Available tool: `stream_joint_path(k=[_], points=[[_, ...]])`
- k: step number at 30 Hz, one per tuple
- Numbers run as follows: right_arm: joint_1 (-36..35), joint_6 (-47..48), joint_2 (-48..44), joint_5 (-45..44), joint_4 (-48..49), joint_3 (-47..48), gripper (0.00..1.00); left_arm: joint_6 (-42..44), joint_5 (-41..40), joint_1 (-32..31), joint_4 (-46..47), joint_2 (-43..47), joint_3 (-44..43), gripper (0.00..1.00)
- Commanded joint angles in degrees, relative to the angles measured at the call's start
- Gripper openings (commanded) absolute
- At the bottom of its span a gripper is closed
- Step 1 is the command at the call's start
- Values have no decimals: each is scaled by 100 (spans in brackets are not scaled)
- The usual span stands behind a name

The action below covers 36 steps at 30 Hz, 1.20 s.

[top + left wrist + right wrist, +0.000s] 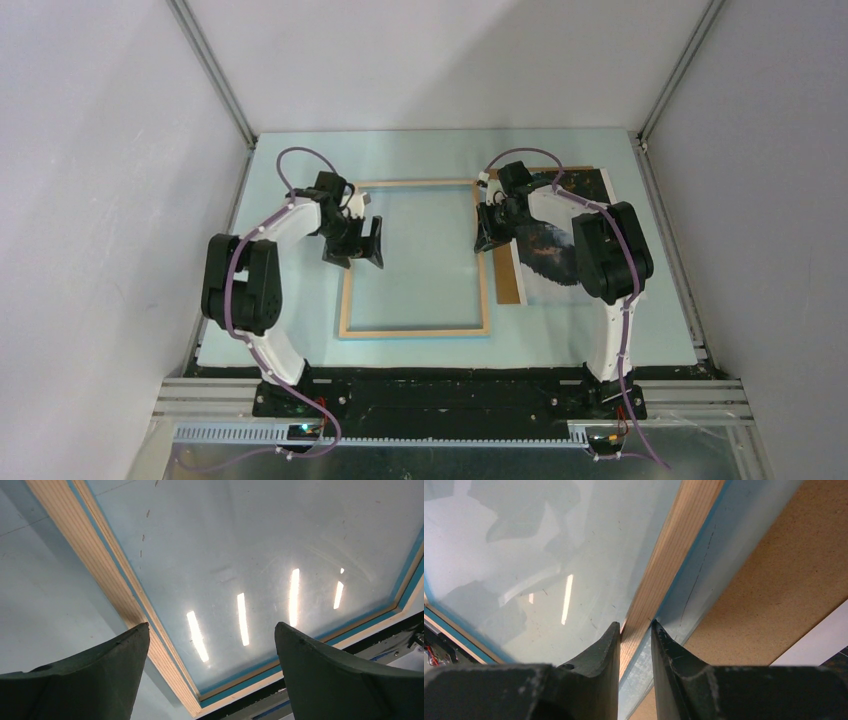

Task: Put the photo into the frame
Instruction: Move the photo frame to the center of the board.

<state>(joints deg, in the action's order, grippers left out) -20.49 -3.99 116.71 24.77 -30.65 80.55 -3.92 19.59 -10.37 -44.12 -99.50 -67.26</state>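
The frame [415, 329] lies flat mid-table with its pale wood face up and its blue edges showing. My right gripper [487, 243] is down on its right rail. In the right wrist view that gripper [635, 625] has its jaws narrowed onto the wooden rail [674, 555], one finger on each side. The photo [548, 250], dark with white, lies right of the frame and is partly hidden under the right arm. My left gripper [358, 262] hovers over the frame's left rail [107, 580]. In the left wrist view that gripper [211, 625] is wide open and holds nothing.
A brown backing board [508, 278] lies under the photo, close along the frame's right side, and shows as a rough brown surface [784, 580]. A glossy pane [240, 555] inside the frame reflects the ceiling lights. Grey walls close in the table at the left, right and back.
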Motion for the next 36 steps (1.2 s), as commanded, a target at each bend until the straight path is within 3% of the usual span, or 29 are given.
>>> stream_joint_path(k=[1,11,26,36], points=[[12,301,27,-404,-85,9,13,200,-152,-27,-33,354,7,100],[10,287,24,-363,-64,4,15,329,-268,-27,-74,621,-2,100],[-3,259,-258,-370,-102,0,46,384,-462,450,17,689,-243,100],[-75,257,-280,-284,-101,4,49,257,-405,561,245,-33,-535,96]])
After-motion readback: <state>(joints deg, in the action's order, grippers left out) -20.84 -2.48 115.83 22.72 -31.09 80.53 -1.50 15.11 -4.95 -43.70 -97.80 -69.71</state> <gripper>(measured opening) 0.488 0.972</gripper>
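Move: The photo frame's left side runs some 4 cm to the left of the open left hand, its middle about 4 cm ahead and some 4 cm lower; the frame's middle lies about 11 cm to that hand's right and 4 cm ahead. The right fingers hold the frame's right side, level with them and about 1 cm below. From the right hand, the backing board's middle lies about 18 cm right and 4 cm ahead. Up first by about 3 cm, then left by about 4 cm and finally forward while sinking a little, the wide-open left hand goes from over the glass to above the frame's left side, the fingers tilting slightly forward. The right hand stays almost in place at the right side, then opens its fingers partway, loosening its pinch there. ##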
